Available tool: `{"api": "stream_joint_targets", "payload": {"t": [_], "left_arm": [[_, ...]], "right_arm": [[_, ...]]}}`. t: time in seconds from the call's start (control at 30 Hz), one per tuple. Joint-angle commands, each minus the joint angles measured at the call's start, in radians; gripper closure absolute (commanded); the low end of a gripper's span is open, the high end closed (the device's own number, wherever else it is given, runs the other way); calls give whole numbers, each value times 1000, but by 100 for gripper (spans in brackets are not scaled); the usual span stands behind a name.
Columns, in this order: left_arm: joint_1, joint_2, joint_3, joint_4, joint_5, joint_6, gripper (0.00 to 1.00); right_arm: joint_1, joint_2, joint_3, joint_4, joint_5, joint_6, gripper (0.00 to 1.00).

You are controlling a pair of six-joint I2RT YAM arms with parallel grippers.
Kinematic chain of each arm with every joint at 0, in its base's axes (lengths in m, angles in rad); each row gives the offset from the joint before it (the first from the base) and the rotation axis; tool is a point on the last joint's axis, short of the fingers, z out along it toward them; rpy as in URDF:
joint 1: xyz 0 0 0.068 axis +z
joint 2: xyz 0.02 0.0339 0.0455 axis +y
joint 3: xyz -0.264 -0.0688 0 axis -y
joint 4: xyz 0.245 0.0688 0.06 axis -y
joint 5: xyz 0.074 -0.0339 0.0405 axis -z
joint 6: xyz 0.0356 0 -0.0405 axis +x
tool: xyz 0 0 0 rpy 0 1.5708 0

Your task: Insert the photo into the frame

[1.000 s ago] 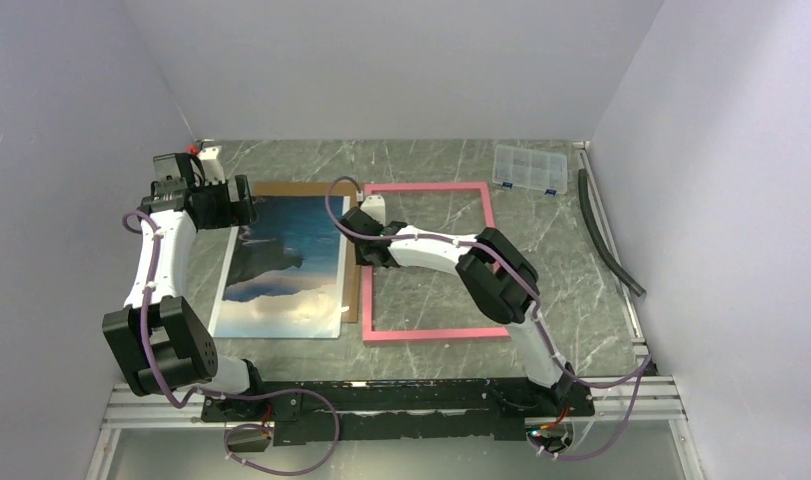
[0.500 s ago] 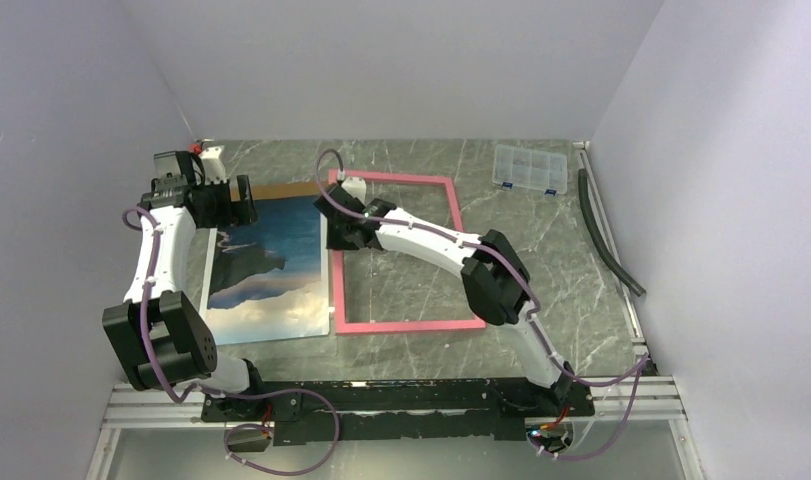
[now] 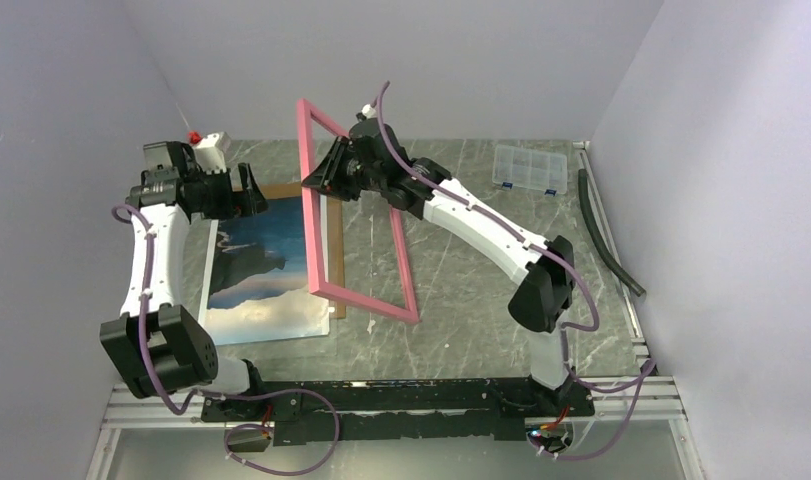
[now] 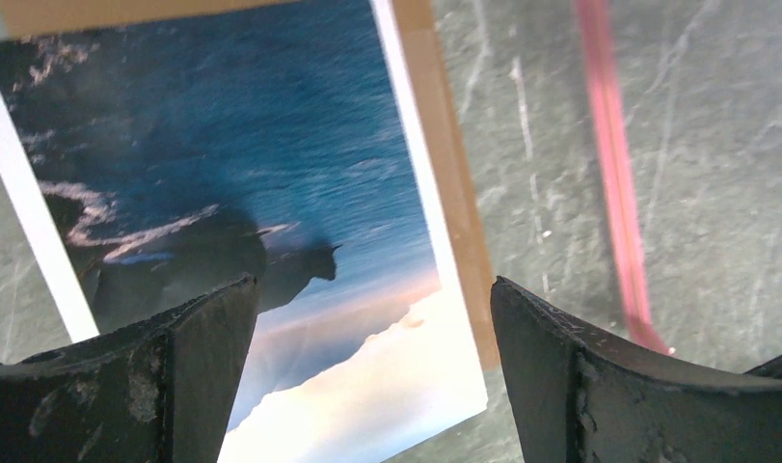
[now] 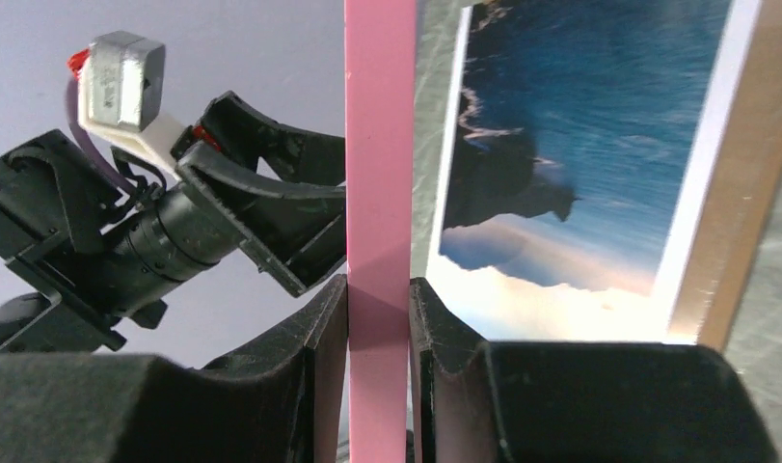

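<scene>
The pink frame (image 3: 309,230) stands tilted up off the table, with its near lower corner down by the marble top. My right gripper (image 3: 326,173) is shut on the frame's raised bar; in the right wrist view the pink bar (image 5: 377,145) is pinched between both fingers (image 5: 379,289). The photo (image 3: 266,265), blue sea and dark mountains, lies face up on a brown backing board (image 3: 336,250) to the frame's left. My left gripper (image 3: 253,203) hovers open above the photo's far end. In the left wrist view the photo (image 4: 252,183) shows between the spread fingers (image 4: 372,289).
A clear plastic compartment box (image 3: 529,168) sits at the back right. A dark hose (image 3: 606,230) runs along the right rail. Grey walls close in on the left, back and right. The frame's lower bar (image 4: 613,193) lies right of the board (image 4: 454,193).
The right arm slid the frame left toward the photo, then swung it up from flat on the table to standing tilted. The left gripper has stayed open and shifted only slightly.
</scene>
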Motion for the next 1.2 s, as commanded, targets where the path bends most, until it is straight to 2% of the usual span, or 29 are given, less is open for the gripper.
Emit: {"api": "stream_joint_targets", "payload": {"t": [0.0, 0.17, 0.47, 0.63, 0.7, 0.8, 0.93, 1.07, 1.17], "left_arm": [[-20, -83, 78, -9, 129, -47, 5], [-116, -77, 136, -37, 91, -59, 5], [-185, -88, 171, 5, 23, -141, 5], [-230, -45, 208, 46, -52, -169, 5], [-256, -23, 219, 66, -83, -185, 5], [-335, 10, 234, 97, -137, -197, 5], [-416, 65, 273, 117, -200, -198, 5], [-464, 110, 313, 129, -246, -199, 5], [-502, 141, 339, 134, -265, -199, 5]], "right_arm": [[-25, -99, -114, 260, -181, 124, 100], [-36, -130, -254, 465, -262, 250, 100], [-61, -156, -270, 553, -320, 332, 100], [-92, -208, -360, 600, -358, 386, 97], [-106, -230, -413, 631, -374, 405, 89], [-132, -265, -483, 659, -399, 416, 65], [-182, -319, -506, 586, -439, 342, 40], [-237, -364, -460, 398, -487, 210, 24], [-271, -385, -421, 237, -528, 94, 19]]}}
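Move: The right hand holds the tilted frame by the middle of its upper long bar, its lower bar hanging to the right; the strip of bare table where that bar will stand is about 10 cm right, 1 cm farther out and 30 cm below. From this hand the photo lies 12 cm left, the brown board 8 cm left and 4 cm farther out, both 30 cm down. From the left hand, the frame's upper bar is about 15 cm right, level in reach and 10 cm higher. Staying nearly in place at first, the right hand keeps its pinch and rolls about 25 degrees so that its fingers come up towards level, swinging the frame upright beside the brown board, then spreads its fingers to let go of the upper bar and draws off to the right by some 7 cm. Meanwhile the open left hand rises and goes right, pauses briefly, then carries on right and a little forward, about 15 cm to the right in all, bringing the outside of its right finger up against the left side of the frame near the upper bar without closing. ##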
